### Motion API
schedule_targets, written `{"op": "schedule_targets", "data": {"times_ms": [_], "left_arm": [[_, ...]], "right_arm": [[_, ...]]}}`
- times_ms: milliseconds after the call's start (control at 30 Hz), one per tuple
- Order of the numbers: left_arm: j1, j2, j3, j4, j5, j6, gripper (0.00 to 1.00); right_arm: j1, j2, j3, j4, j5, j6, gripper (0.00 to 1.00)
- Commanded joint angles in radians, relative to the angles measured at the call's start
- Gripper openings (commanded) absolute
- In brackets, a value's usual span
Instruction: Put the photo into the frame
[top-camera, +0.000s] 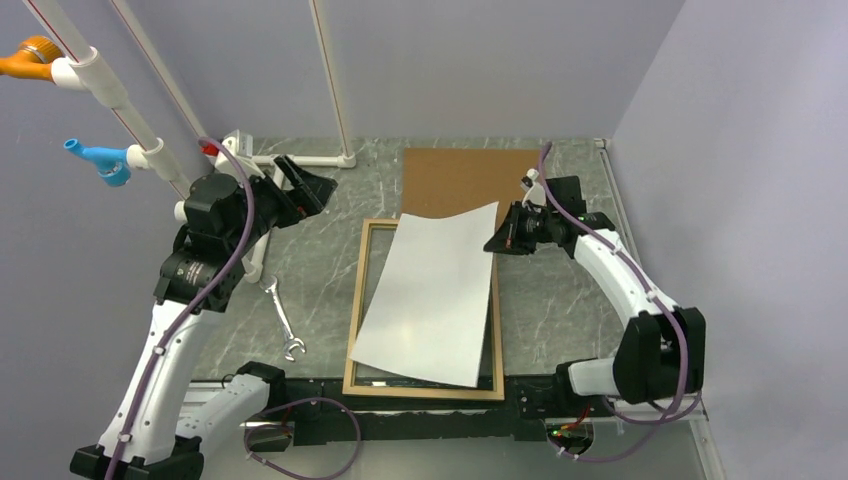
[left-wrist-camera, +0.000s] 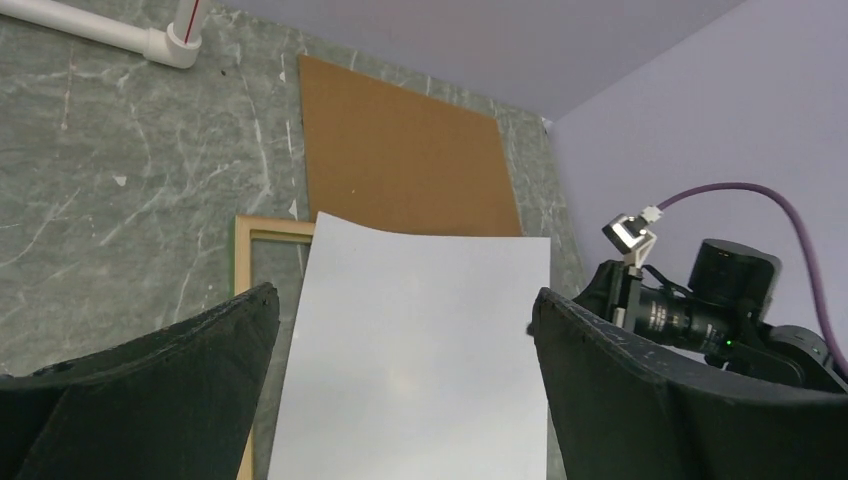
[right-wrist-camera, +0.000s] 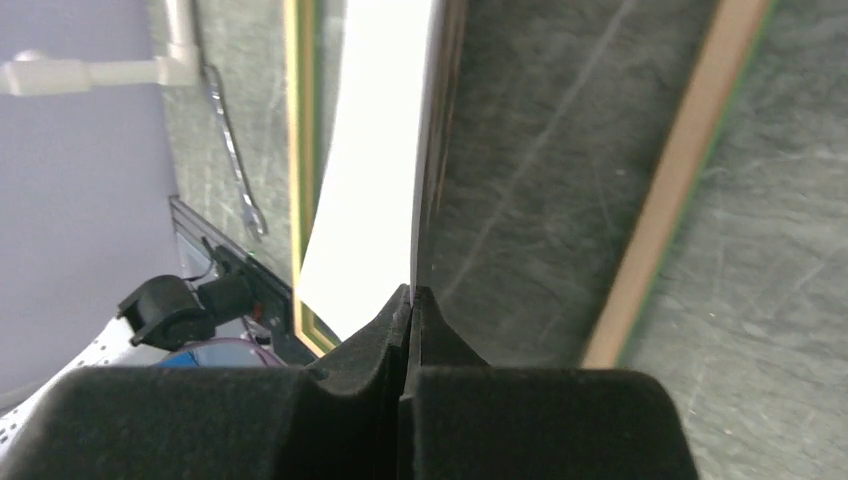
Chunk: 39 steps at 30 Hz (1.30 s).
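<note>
The photo (top-camera: 432, 295) shows its plain white back and hangs slanted over the frame (top-camera: 360, 300), a tan wooden rectangle lying flat on the table. My right gripper (top-camera: 497, 243) is shut on the photo's right edge near its far corner; in the right wrist view the sheet (right-wrist-camera: 375, 170) runs edge-on out of the pinched fingertips (right-wrist-camera: 411, 298). My left gripper (top-camera: 318, 190) hovers open to the left of the frame's far end, holding nothing. From the left wrist view the white sheet (left-wrist-camera: 420, 350) fills the gap between the wide jaws, with the frame's corner (left-wrist-camera: 262, 230) beyond.
A plain brown backing board (top-camera: 468, 180) lies flat behind the frame, partly under the photo. A metal wrench (top-camera: 281, 318) rests on the table left of the frame. White pipe fittings (top-camera: 300, 160) stand at the back left. Walls close in the back and right.
</note>
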Motion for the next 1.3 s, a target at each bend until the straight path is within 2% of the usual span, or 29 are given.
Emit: {"op": "schedule_targets", "data": {"times_ms": [0,300,700,1267], "left_arm": [[-0.001,0.008,-0.007,0.012,0.025,0.013,1.0],[-0.001,0.036,-0.008,0.006,0.042,0.01,0.99],[-0.001,0.055,-0.007,-0.003,0.054,0.016,0.99],[-0.001,0.071,-0.017,-0.001,0.065,0.02,0.99]], "right_arm": [[-0.014,0.062,0.036,-0.111,0.003,-0.139,0.0],[-0.015,0.155,0.127,-0.205,0.02,-0.257,0.0],[-0.017,0.254,0.13,-0.111,-0.08,-0.186,0.0],[-0.003,0.302,0.068,0.054,-0.123,-0.06,0.0]]}}
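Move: The right gripper already pinches the photo, white back up, by its right edge near the far corner. The middle of the frame lies some 11 cm to its left, 3 cm back and about 16 cm below; the frame's right rail is about 4 cm to its right, and the brown board's middle roughly 26 cm farther out, 1 cm to the right. From the open left gripper the frame's middle is about 17 cm right, 2 cm back and 36 cm down. Lower the right gripper about 6 cm towards the frame, keeping the photo's edge pinched, most of it quickly and slightly rightward at first; then ease a couple of centimetres forward and left. Tip the fingers some 10 degrees further down, swinging them a little counter-clockwise. Sink the empty left gripper about 3 cm, fingers open. ##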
